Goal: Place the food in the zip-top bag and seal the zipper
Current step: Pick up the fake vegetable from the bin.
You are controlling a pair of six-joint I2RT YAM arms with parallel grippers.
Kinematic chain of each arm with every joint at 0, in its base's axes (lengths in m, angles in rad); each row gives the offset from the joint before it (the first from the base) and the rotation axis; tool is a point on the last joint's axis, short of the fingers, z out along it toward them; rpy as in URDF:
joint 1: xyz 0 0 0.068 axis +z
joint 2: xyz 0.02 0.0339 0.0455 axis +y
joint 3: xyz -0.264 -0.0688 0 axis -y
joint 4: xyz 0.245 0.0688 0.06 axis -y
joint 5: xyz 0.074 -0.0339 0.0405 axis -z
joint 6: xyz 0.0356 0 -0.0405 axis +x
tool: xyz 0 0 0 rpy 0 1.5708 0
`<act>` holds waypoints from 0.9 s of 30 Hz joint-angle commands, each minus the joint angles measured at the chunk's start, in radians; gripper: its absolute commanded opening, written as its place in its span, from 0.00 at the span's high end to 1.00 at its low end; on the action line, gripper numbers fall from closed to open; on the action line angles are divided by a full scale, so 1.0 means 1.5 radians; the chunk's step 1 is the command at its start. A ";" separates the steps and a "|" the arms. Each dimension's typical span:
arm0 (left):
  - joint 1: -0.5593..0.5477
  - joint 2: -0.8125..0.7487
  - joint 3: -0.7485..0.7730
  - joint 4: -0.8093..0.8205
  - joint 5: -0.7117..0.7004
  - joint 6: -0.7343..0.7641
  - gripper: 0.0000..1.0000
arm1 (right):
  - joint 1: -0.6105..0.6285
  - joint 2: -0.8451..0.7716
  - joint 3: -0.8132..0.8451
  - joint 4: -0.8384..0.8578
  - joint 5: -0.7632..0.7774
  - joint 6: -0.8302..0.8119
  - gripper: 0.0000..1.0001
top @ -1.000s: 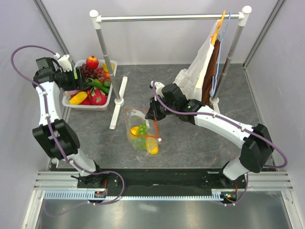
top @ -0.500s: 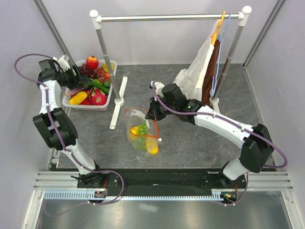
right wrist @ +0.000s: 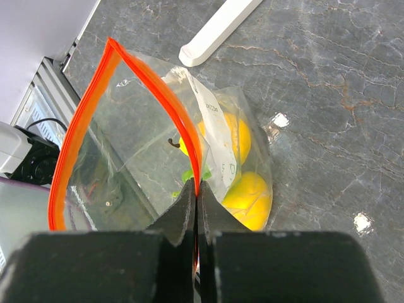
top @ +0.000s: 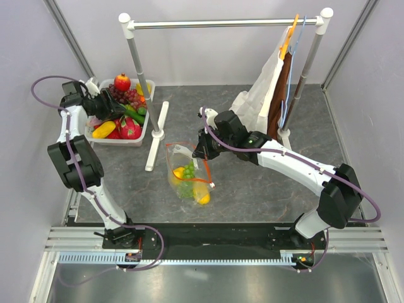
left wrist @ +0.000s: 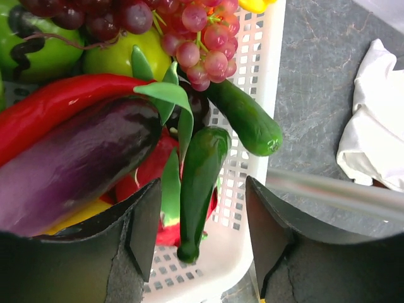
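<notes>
The food lies in a white basket (top: 117,142) at the back left: a purple eggplant (left wrist: 76,164), a red pepper (left wrist: 57,107), red grapes (left wrist: 202,44) and a slim green pepper (left wrist: 199,183). My left gripper (left wrist: 202,237) hangs open over the basket. The green pepper's tip lies between its fingers, touching neither. The clear zip-top bag (top: 186,170) stands mid-table with yellow fruit (right wrist: 249,199) and green grapes (top: 188,169) inside. My right gripper (right wrist: 197,196) is shut on the orange-red zipper (right wrist: 158,95), holding the mouth open.
A clothes rack (top: 221,24) spans the back, and its white foot (top: 156,136) lies between basket and bag. A white cloth (top: 265,88) hangs on a hanger at the right post. Grey tabletop surrounds the bag.
My left gripper has moved right, further over the basket, and its jaws have narrowed. The right arm and the bag have stayed still.
</notes>
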 commanded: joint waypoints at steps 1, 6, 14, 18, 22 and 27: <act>-0.009 0.018 0.008 0.045 -0.006 -0.030 0.39 | 0.002 -0.010 0.010 0.013 -0.003 -0.009 1.00; -0.013 0.034 0.028 0.050 -0.012 -0.038 0.46 | 0.002 -0.011 0.005 0.010 -0.003 -0.011 1.00; -0.012 -0.025 -0.001 0.058 -0.016 -0.037 0.67 | 0.002 -0.007 0.010 0.010 -0.002 -0.013 1.00; -0.012 -0.096 -0.014 0.056 -0.051 -0.004 0.73 | 0.002 -0.009 0.007 0.009 0.000 -0.016 1.00; -0.011 -0.176 -0.019 0.040 -0.090 0.037 0.78 | 0.002 -0.014 0.000 0.008 0.003 -0.017 1.00; -0.010 -0.258 -0.021 0.002 -0.130 0.085 0.87 | 0.002 -0.015 -0.001 0.008 0.008 -0.019 1.00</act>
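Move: The cucumber to be gripped lies just below the left hand's open fingers, about 1 cm ahead, 1 cm right and 2 cm down. A second cucumber by the bin's rim is some 4 cm ahead and 6 cm right; the dragon fruit is about 5 cm back, straight below that line, and the eggplant about 8 cm left, level; all three some 4 cm lower. From the right hand the cucumber is about 13 cm ahead, 26 cm left and 5 cm lower. Left fingers sink 1.5 cm, pinch the cucumber, then lift it about 11 cm, drawing slightly back and tilting up. ##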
